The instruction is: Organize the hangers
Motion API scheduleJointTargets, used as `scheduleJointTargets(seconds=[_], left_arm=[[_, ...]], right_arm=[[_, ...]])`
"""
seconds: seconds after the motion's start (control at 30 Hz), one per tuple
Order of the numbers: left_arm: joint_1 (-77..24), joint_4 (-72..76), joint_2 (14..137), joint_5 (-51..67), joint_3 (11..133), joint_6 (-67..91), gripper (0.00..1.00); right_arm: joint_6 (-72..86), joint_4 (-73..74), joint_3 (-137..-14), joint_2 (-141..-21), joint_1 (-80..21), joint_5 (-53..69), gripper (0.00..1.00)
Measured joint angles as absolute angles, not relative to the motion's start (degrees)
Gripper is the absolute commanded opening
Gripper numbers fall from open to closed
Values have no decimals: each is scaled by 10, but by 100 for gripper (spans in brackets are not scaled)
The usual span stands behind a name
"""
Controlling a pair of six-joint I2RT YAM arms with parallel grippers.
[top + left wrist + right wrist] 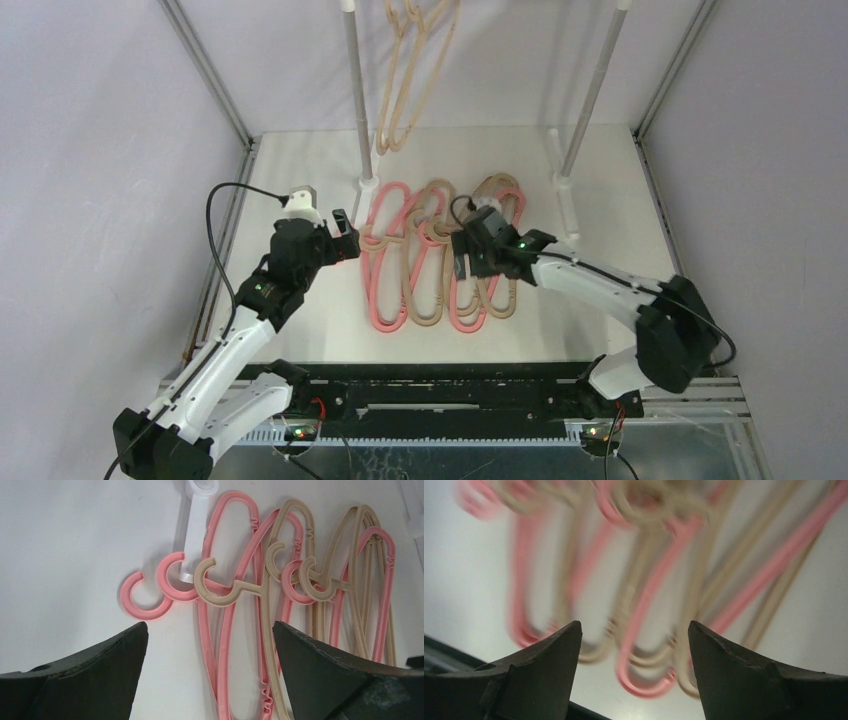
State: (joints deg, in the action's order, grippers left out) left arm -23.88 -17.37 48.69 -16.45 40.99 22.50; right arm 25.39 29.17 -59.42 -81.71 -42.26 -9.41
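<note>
Several pink and beige hangers lie overlapping on the white table, a pink one (388, 326) at the left of the pile and a beige one (425, 320) beside it. Two beige hangers (385, 130) hang from the rack at the back. My left gripper (345, 240) hovers open at the pile's left edge. In the left wrist view its jaws (210, 625) stand wide above a pink hook (147, 615) and a beige hook (215, 600). My right gripper (462, 262) is over the pile's middle, open and empty (635, 625), with blurred hanger ends (644, 687) below it.
Two grey rack poles (355, 90) (598, 90) rise from white feet (367, 185) at the back of the table. One foot (197, 520) lies just behind the hooks. Metal frame posts and purple walls close in both sides.
</note>
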Motion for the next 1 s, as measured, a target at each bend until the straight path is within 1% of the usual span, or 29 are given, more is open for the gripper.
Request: scheduleJointTargets(seconds=[0.1,0.2,0.3,0.4,0.5,0.53,0.57,0.63,0.67,0.83,1.0], left_arm=[[-239,-174,487,-166,410,225,100],[-239,-174,487,-166,410,225,99],[-239,-174,487,-166,410,225,99],[-239,-174,486,-167,410,225,100],[-239,-174,486,-168,410,225,99],[-239,-174,486,-168,410,225,99],[-239,-174,486,-168,410,225,99],[-239,-174,486,-168,410,225,99],[-239,-174,486,-168,410,225,100],[-239,-174,487,-168,410,225,100],[-239,-175,487,-168,410,225,100]], right_arm=[[254,313,-550,-852,-429,-107,81],[254,315,-538,-863,-429,-118,78],[255,293,-537,-878,-429,-125,70],[257,272,-528,-898,-429,-127,58],[260,255,-509,-912,-429,-129,53],[260,250,-504,-914,-429,-130,49],[260,247,-502,-914,-429,-131,42],[261,242,-502,-914,-429,-135,17],[260,239,-501,-914,-429,-136,12],[269,237,-495,-901,-429,-133,1],[272,269,-493,-847,-429,-102,0]])
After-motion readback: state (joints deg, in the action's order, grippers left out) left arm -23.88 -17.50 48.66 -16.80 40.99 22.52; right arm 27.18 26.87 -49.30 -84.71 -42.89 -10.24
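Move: The near half of the topmost tan hanger's side bar lies about 2 cm back, 3 cm to the right and 10 cm below the right hand. The crossed pink hanger beneath has its middle some 2 cm ahead, 2 cm right and 11 cm down. The middle tan hanger's centre is about 8 cm left, 4 cm ahead and 11 cm down. From the left hand, that bar is roughly 26 cm right, 4 cm back and 19 cm down. Down with a slight draw back and to the right, the right hand sinks about 10 cm onto the topmost tan hanger, tilting some 15 degrees on the way. The open fingers start closing as it sinks, then shut on the side bar near its closer end. Keeping the pinch, the hand rises about 2.5 cm and eases back a little. ##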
